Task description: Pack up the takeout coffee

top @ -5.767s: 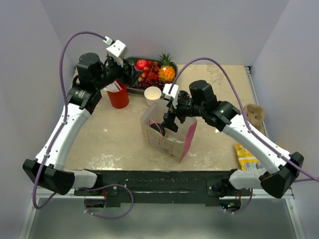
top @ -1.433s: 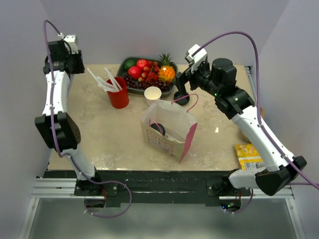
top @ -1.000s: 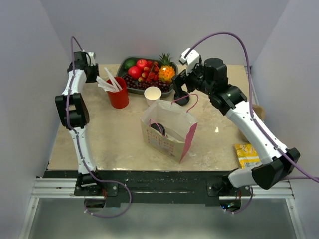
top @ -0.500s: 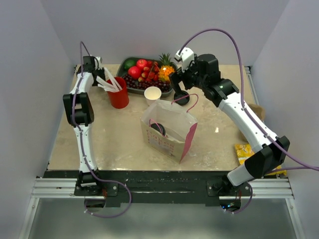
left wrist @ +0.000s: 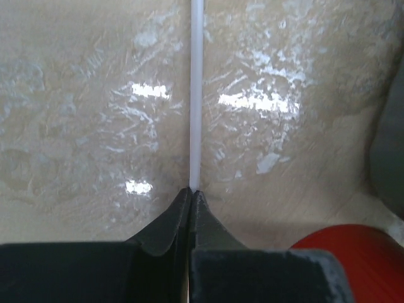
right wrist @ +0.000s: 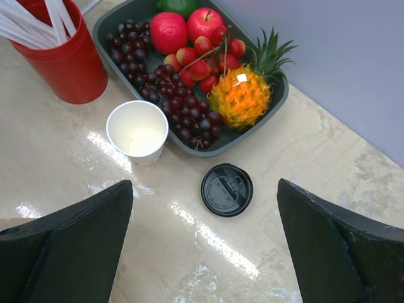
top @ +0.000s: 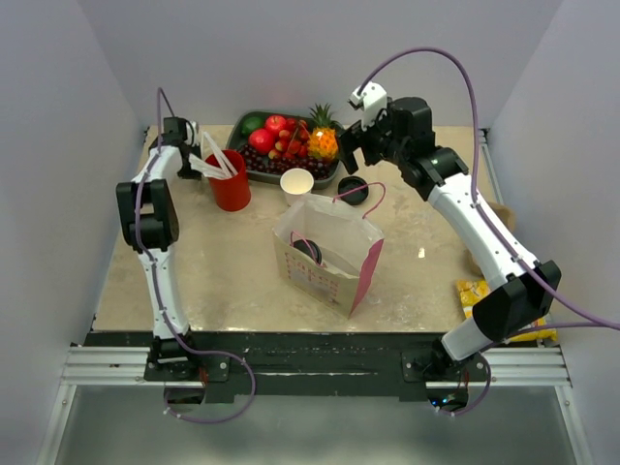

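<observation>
The takeout coffee sits inside the open paper bag mid-table, only its black lid showing. My left gripper is at the red cup and is shut on one white straw, which runs straight out from the fingertips. My right gripper hangs open above the table. Below it lie a loose black lid and a lidless white cup.
A dark tray of fruit stands at the back, behind the cups. A yellow packet lies at the right near edge. A brown cardboard piece sits at the table's right edge.
My left gripper has shut on a straw at the red cup. My right gripper has drawn slightly up and back from the loose lid, still open.
</observation>
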Controlling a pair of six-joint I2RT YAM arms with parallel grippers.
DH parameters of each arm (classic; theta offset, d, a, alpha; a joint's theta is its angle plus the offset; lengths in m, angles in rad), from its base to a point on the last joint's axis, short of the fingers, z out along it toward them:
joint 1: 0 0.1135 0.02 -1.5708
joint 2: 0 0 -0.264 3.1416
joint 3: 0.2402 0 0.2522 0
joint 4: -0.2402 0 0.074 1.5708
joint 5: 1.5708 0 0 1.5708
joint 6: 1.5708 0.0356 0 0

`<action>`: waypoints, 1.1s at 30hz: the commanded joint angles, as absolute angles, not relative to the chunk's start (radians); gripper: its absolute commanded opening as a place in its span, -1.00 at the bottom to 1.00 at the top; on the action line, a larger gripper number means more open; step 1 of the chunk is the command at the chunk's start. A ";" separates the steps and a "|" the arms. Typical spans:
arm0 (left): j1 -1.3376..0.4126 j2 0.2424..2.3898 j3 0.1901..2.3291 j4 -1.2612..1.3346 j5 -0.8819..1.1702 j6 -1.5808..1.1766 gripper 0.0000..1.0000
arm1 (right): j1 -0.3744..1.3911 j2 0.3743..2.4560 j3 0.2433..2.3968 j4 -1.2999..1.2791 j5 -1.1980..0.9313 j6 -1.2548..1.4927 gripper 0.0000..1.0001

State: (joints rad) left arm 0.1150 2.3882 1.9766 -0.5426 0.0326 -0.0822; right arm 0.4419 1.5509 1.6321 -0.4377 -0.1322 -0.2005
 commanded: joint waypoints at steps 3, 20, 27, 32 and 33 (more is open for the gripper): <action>0.110 2.290 1.910 -0.660 0.043 -0.071 -1.00 | 0.437 1.528 1.652 -0.362 -0.178 -0.167 0.98; 0.152 1.315 1.428 -0.405 0.581 0.061 -1.00 | 0.419 1.413 1.533 -0.307 -0.137 -0.144 0.98; -0.061 1.164 1.429 -0.584 0.830 0.591 -1.00 | 0.397 1.393 1.516 -0.299 -0.114 -0.127 0.98; -0.201 1.270 1.590 -0.873 0.701 1.084 -1.00 | 0.355 1.384 1.537 -0.304 -0.057 -0.117 0.98; -0.212 1.287 1.645 -0.894 0.701 1.180 -1.00 | 0.345 1.384 1.539 -0.305 -0.055 -0.112 0.98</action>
State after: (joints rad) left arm -0.1635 1.2129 1.5021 -0.7074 0.7212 0.6937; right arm 0.3840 1.4300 1.5196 -0.3416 -0.1127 -0.1429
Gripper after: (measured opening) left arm 0.016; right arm 0.987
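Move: My left hand, already pinching the end of a straw down at the tabletop, has the paper bag about 35 cm back and 40 cm to its right. The red straw cup stands some 14 cm right and 9 cm back of this hand, the white cup roughly 32 cm right and 10 cm back; the fruit tray is some 30 cm right and 8 cm ahead. From my empty right hand, the bag is about 22 cm back, 3 cm left and 20 cm lower. Keeping my pinch on the straw, I draw my left hand back low over the table, about 5 cm, then sweep it up some 35 cm while pulling back, and finally swing it right towards the bag. My wrist tips up and turns roughly 70 degrees clockwise, bringing the straw round to point right. My open right hand drifts a few centimetres right and up. ##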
